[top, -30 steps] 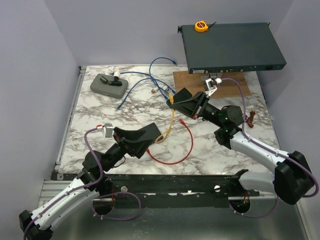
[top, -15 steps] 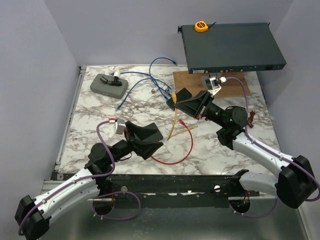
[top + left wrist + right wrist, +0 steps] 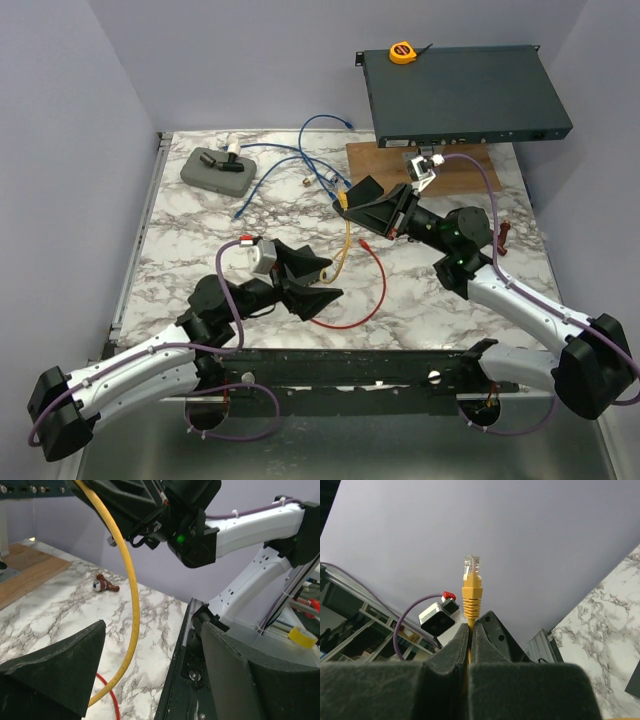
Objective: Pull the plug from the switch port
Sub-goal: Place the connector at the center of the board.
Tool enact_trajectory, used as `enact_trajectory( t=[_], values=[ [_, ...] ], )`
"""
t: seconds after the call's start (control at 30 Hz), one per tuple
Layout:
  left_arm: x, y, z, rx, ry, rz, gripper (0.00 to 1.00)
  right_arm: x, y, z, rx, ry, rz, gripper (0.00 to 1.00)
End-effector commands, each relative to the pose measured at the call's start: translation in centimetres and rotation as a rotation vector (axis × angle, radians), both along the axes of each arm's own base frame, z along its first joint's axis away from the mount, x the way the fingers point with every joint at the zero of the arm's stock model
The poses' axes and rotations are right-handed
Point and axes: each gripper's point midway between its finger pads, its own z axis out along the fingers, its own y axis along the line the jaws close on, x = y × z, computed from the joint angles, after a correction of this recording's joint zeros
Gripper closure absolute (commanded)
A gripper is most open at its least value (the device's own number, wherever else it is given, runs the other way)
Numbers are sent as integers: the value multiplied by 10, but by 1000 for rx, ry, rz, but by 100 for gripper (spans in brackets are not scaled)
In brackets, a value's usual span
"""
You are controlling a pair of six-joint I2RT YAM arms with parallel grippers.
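Note:
The dark switch [image 3: 460, 95] stands at the back right on a wooden board [image 3: 470, 168]. The yellow plug [image 3: 472, 577] is free of it and points up in the air. My right gripper [image 3: 470, 626] is shut on the yellow cable just below the plug's boot, left of the switch in the top view [image 3: 345, 200]. From there the yellow cable [image 3: 346, 245] hangs to the table. My left gripper [image 3: 154, 625] is open with the yellow cable [image 3: 131, 605] running between its fingers, nearer the left one and touching neither.
A red cable [image 3: 372, 292] loops on the marble beside the left gripper [image 3: 333, 278]. Blue cables [image 3: 300, 165] and a grey case [image 3: 217, 170] lie at the back left. An orange tape measure [image 3: 402, 52] sits on the switch. A small brown figure [image 3: 500, 238] lies at the right.
My left arm has swung right until its jaws straddle the hanging yellow cable, and the jaws have narrowed somewhat. The right gripper has kept its grip, barely shifting.

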Motion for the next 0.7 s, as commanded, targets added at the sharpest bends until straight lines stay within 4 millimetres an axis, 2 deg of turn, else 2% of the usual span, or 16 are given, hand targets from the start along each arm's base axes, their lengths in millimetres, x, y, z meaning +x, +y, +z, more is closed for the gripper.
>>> enact_trajectory(
  t=[0.0, 0.27, 0.4, 0.57, 0.67],
  values=[
    [7, -7, -11, 56, -16, 26, 28, -7, -1, 7, -20, -45, 14, 99],
    [17, -9, -19, 89, 0, 68, 36, -8, -1, 6, -34, -54, 17, 99],
    [17, -11, -21, 97, 6, 62, 45, -7, -1, 3, -42, -53, 12, 99],
    [15, -16, -22, 103, 13, 44, 48, -8, -1, 2, -49, -52, 9, 99],
    [14, -20, -23, 108, 17, 28, 54, -8, -2, 2, -49, -53, 8, 99]
  ],
)
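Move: The stretch of the hanging yellow cable that the left hand is going for lies about 3 cm ahead and 1 cm right of its hand point, roughly level. The red plug on the table is some 24 cm ahead, 6 cm right and 18 cm below; the dark square switch is about 16 cm ahead, 9 cm left and equally low. From the right hand, which holds the yellow plug, that stretch is roughly 7 cm back, 1 cm left and 7 cm below. The left hand, fingers pointing to the right and already straddling the hanging yellow cable, sinks about 4 cm alongside it while easing some 1.5 cm forward and as much to the right, bringing the cable deeper between the fingers. As it goes, its fingertips tip slightly down and the fingers narrow from about three quarters to half open without closing on the cable, while the right hand keeps its shut grip just below the yellow plug and stays nearly in place. ##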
